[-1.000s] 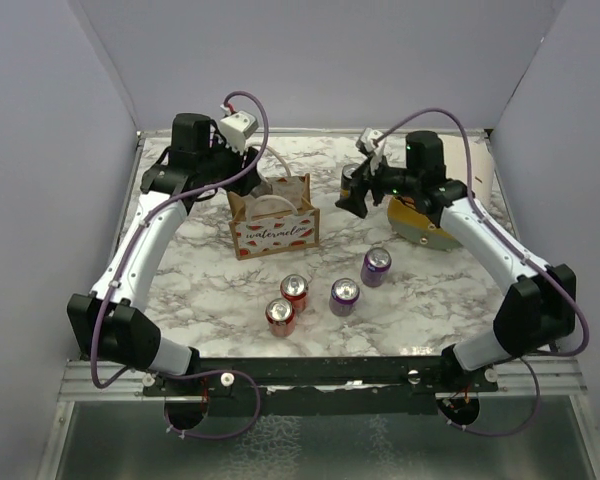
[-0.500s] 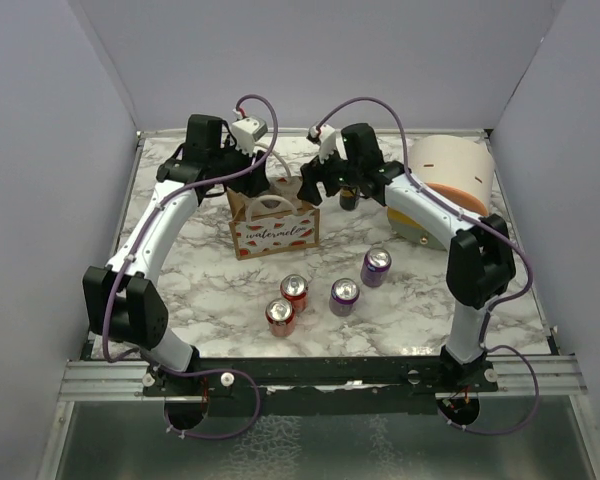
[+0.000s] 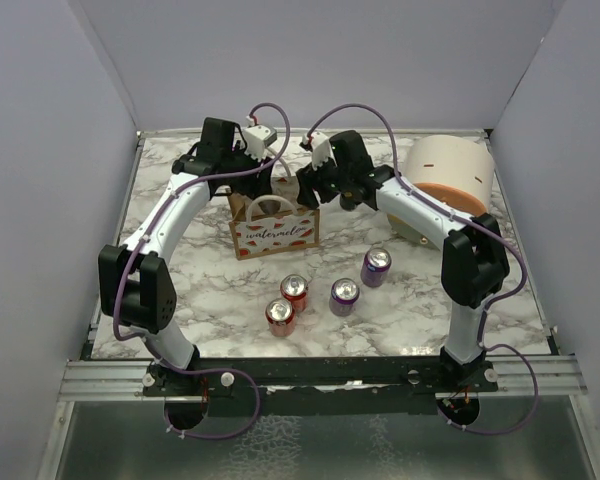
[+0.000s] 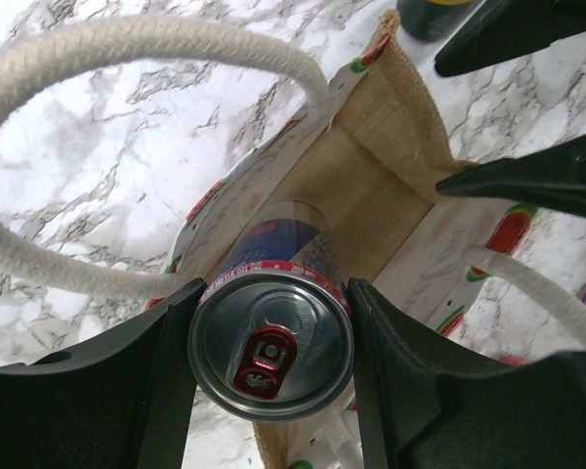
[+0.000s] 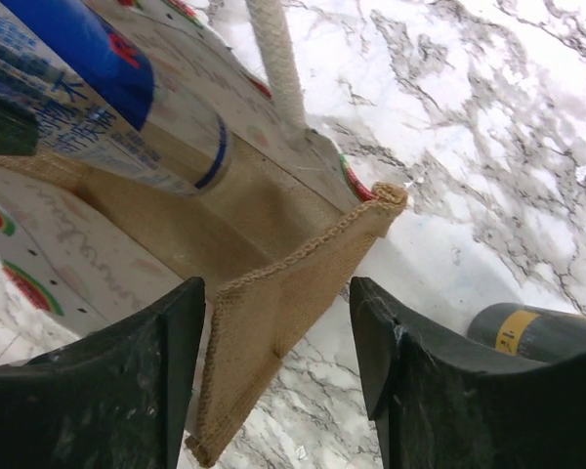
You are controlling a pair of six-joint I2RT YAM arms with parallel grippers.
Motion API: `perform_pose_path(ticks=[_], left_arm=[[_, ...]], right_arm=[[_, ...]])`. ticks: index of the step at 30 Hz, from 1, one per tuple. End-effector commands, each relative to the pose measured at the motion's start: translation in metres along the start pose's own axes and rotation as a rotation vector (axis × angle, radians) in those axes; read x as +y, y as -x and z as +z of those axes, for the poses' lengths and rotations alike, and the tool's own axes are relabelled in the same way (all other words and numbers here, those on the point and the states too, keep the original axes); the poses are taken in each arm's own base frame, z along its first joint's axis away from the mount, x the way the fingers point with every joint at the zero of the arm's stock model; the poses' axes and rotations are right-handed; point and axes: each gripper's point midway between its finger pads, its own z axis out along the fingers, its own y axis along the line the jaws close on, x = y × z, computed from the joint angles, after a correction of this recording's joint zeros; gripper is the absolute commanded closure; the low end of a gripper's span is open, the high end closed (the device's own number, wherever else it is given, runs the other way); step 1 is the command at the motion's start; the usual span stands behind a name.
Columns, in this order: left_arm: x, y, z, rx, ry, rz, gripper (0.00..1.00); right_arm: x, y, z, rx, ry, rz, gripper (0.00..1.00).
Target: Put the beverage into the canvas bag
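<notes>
The canvas bag stands upright at the middle back of the table, its mouth open. My left gripper hangs over that mouth, shut on the beverage, a blue can with a red pull tab. The can's lower end dips between the bag walls; in the right wrist view the can slants into the bag. My right gripper is at the bag's right end, open, its two fingers on either side of the tan end wall. A gap shows on the outer side.
Two red cans and two purple cans stand in front of the bag. A peach domed container sits at the back right. A dark can with a yellow label stands just to the right of the bag.
My right arm swung left from the peach container to the bag's right end, and its jaws have narrowed around the end wall. The left arm carried the can over the bag's mouth.
</notes>
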Motion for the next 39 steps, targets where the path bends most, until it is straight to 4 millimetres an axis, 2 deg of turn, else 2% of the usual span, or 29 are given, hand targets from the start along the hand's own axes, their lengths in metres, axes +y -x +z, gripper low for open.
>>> perform_pose_path(ticks=[1,6,16,19,23,31,39], left_arm=[[0.014,0.016,-0.009,-0.024,0.077,0.090,1.00],[0.027,0.001,-0.009,0.048,0.145,0.109,1.00],[0.044,-0.017,-0.012,0.151,0.239,0.152,1.00],[0.051,-0.030,-0.003,0.210,0.252,0.161,1.00],[0.052,-0.037,0.003,0.239,0.243,0.176,1.00],[0.043,-0.044,0.018,0.249,0.156,0.193,1.00],[0.037,-0.066,0.029,0.312,0.127,0.101,1.00]], right_arm=[[-0.016,-0.001,-0.003,-0.005,-0.109,0.005,0.45],[-0.016,-0.004,-0.004,-0.003,-0.114,0.007,0.59],[-0.015,-0.004,-0.012,-0.021,-0.123,0.006,0.76],[-0.016,-0.001,-0.016,-0.029,-0.131,0.000,0.85],[-0.016,0.000,-0.018,-0.035,-0.137,-0.003,0.97],[-0.007,-0.006,-0.016,-0.031,-0.084,-0.001,0.99],[-0.005,-0.008,-0.019,-0.042,-0.079,-0.009,0.99]])
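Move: The left gripper holds a can at the canvas bag's mouth; the bag's middle is roughly 4 cm to its right and 12 cm below, level with it fore and aft, and the farther red can stands about 18 cm back and 7 cm right. From the right gripper, whose open fingers straddle the bag's right rim, that rim is about 1 cm back, 1 cm right and 2 cm down; the black can stands some 5 cm ahead, 11 cm right and 9 cm below. Ease the right gripper about 2 cm to the right and slightly down while closing its fingers fully to pinch the bag's right rim, then hold there. Meanwhile bring the left gripper down nearly 8 cm, first swinging left about 4 cm as the wrist tips some 20 degrees to point the can more steeply down, then mostly straight down into the bag, keeping its hold. ##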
